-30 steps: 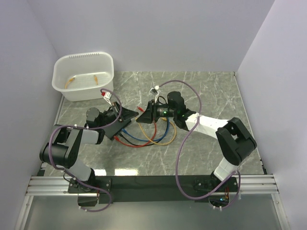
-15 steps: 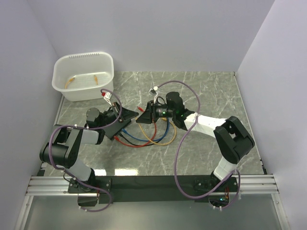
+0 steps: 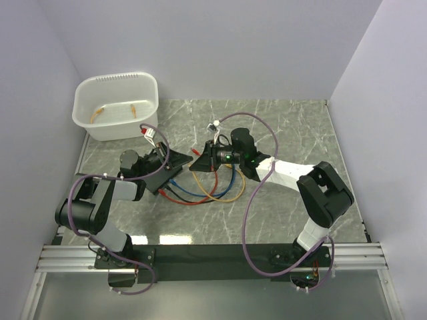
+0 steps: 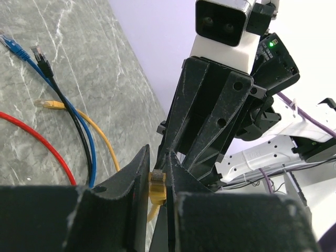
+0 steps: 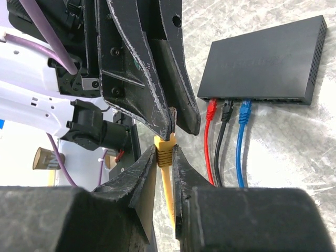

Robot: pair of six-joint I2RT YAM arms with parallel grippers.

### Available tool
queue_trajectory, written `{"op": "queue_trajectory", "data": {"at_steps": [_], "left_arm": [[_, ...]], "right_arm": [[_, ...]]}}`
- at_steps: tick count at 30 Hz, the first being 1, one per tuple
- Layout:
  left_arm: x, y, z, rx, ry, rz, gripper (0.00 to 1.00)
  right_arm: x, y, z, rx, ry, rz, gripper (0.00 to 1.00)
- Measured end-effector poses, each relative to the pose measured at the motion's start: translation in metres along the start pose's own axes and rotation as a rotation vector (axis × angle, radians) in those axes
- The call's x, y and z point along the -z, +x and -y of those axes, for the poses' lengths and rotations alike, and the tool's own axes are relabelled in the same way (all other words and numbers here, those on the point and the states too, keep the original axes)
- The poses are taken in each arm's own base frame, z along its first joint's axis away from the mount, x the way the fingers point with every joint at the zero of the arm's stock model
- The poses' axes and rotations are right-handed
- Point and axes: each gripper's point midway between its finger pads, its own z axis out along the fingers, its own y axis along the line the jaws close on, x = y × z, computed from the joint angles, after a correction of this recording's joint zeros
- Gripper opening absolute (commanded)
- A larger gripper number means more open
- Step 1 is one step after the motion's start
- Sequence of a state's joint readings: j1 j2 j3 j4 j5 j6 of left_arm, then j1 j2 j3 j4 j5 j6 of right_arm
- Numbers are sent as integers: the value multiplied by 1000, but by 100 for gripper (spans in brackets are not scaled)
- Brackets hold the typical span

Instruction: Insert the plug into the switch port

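The plug (image 5: 164, 156) is yellow, on a yellow cable (image 5: 169, 202), and hangs above the marble table between both grippers. My right gripper (image 5: 164, 150) is shut on its ribbed boot. My left gripper (image 4: 158, 160) is shut on the plug (image 4: 157, 185) at its clear tip, meeting the right one nose to nose (image 3: 189, 162). The switch (image 5: 262, 63) is a flat black box lying on the table beyond the grippers. Red, black and blue plugs sit in ports along its near edge. In the top view the switch (image 3: 159, 181) lies partly under the left arm.
A white tub (image 3: 117, 107) stands at the back left. Red, blue, black and yellow cables (image 3: 213, 190) loop on the table between the arms. Loose blue (image 4: 16, 50), black (image 4: 39, 52) and yellow (image 4: 47, 104) cable ends lie on the marble.
The right gripper has closed on the plug. The left arm and the switch have not moved.
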State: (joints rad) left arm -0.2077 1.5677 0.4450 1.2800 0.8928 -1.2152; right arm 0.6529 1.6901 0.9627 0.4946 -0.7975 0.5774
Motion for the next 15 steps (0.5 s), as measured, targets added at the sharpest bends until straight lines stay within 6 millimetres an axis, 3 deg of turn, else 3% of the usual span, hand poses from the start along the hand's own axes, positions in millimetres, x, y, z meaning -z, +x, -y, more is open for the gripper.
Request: {"op": "queue_trajectory", "data": {"at_steps": [4, 5, 8, 11, 15], "left_arm": [[0, -1, 2, -41, 4, 2, 23], [0, -1, 3, -60, 6, 5, 36], [0, -8, 9, -126, -11, 38, 52], [2, -22, 13, -184, -70, 106, 62], [9, -41, 8, -232, -177, 210, 64]], "right_arm": [[0, 1, 0, 3, 0, 0, 0], [-1, 0, 0, 7, -2, 3, 0], [-1, 0, 0, 21, 5, 5, 0], [-2, 6, 4, 36, 42, -3, 0], [-3, 16, 7, 64, 114, -27, 0]]}}
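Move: Both hands pinch the yellow plug about 15 cm above the table. The switch lies some 11 cm to the right hand's left, 2 cm farther out and 16 cm below. The seated blue plug is roughly 6 cm left of that hand and level with it; the seated red one is 10 cm left, 4 cm back. From the left hand, the switch is about 10 cm left, 1 cm back and 17 cm below. Up, left and forward, some 2.5 cm each way, the left hand backs off from the yellow plug, its fingers spreading wide to free the clear head while the wrist swings about 15 degrees counter-clockwise. The right hand keeps its pinch on the plug's boot, at first still, then sinks roughly 1.5 cm towards the table with a slight tilt. ##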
